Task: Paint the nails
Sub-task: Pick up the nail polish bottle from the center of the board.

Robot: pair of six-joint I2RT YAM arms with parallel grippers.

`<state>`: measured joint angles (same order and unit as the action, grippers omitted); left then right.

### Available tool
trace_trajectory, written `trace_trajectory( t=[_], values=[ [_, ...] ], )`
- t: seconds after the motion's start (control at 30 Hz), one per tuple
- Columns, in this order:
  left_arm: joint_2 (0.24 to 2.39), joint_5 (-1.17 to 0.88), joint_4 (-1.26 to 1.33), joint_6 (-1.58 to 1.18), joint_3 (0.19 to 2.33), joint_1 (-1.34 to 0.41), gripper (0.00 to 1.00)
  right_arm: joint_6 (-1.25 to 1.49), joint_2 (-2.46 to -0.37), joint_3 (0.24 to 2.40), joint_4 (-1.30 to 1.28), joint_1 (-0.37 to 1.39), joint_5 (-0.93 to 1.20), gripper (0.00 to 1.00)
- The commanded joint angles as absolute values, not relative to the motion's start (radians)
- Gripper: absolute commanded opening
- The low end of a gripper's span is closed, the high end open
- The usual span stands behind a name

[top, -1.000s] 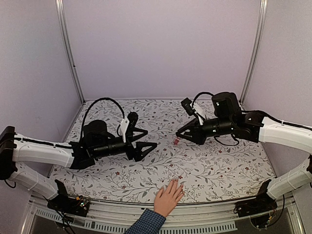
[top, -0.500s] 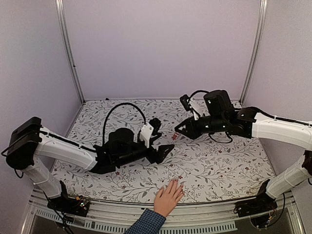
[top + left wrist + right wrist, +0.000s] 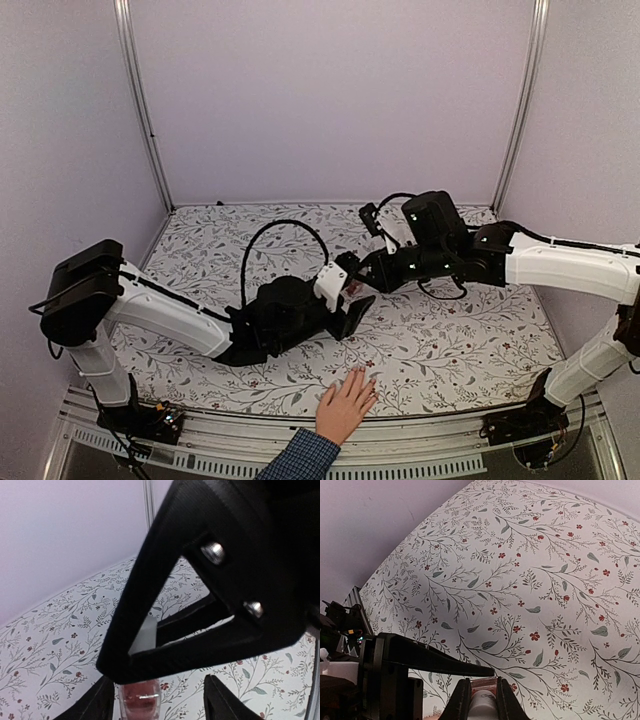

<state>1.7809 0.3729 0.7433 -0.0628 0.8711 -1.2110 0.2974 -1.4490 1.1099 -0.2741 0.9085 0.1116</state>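
Note:
A light-skinned hand [image 3: 346, 403] with a blue checked cuff [image 3: 300, 456] lies flat at the table's near edge; its nails are too small to make out. My right gripper [image 3: 362, 279] is shut on the white cap [image 3: 482, 703] of a small pink bottle [image 3: 485, 684] and holds it above the middle of the table. My left gripper [image 3: 352, 291] is open, its fingers either side of the bottle's glass body [image 3: 140, 698] without closing on it. In the left wrist view, the right gripper's black finger [image 3: 200, 595] fills the foreground.
A floral cloth [image 3: 450, 340] covers the table. Lilac walls and metal posts [image 3: 145, 110] enclose it on three sides. The left arm's cable [image 3: 285, 228] loops above its wrist. In the right wrist view, the left gripper's finger [image 3: 427, 656] reaches across just above the bottle's end.
My left arm has reached right and forward until its open fingers straddle the bottle. My right gripper has carried the bottle a little left towards it. The hand has not moved.

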Motion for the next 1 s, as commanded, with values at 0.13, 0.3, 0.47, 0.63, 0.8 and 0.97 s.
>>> trace_trajectory(
  t=[0.13, 0.3, 0.47, 0.63, 0.8, 0.97],
  values=[
    [1.801, 0.441, 0.788, -0.039, 0.881, -1.222, 0.54, 0.31, -1.467, 1.156, -0.282, 0.925, 0.065, 0.0],
    [1.817, 0.436, 0.783, -0.041, 0.887, -1.222, 0.47, 0.312, -1.471, 1.168, -0.285, 0.926, 0.067, 0.0],
    [1.818, 0.437, 0.787, -0.05, 0.882, -1.221, 0.41, 0.313, -1.473, 1.173, -0.29, 0.927, 0.07, 0.0],
    [1.819, 0.44, 0.782, -0.048, 0.887, -1.221, 0.38, 0.313, -1.48, 1.182, -0.299, 0.928, 0.072, 0.0],
    [1.822, 0.451, 0.779, -0.046, 0.894, -1.221, 0.35, 0.311, -1.485, 1.19, -0.308, 0.928, 0.072, 0.0],
    [1.819, 0.447, 0.788, -0.054, 0.897, -1.221, 0.32, 0.308, -1.489, 1.2, -0.317, 0.928, 0.075, 0.0]
  ],
)
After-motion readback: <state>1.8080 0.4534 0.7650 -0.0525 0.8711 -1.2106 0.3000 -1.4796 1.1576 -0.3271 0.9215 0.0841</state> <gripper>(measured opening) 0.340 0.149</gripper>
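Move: Between the left hand's open fingers stands the nail polish bottle, already held by its white cap in the right hand, its middle about 1 cm ahead and 1 cm to the left of the left hand's point, at roughly its height. From the right hand the bottle's middle lies about 1 cm left, level fore and aft, and 2 cm below. The person's hand lies roughly 18 cm back from the left hand, straight across from it and some 16 cm lower. Closing from about two-thirds to one-third open, the left fingers come in on the pink body from both sides until they seem to touch it, while that hand eases about 1 cm forward and a little left, then sinks a bit under 1 cm. The right hand stays nearly in place, still pinching the cap. ##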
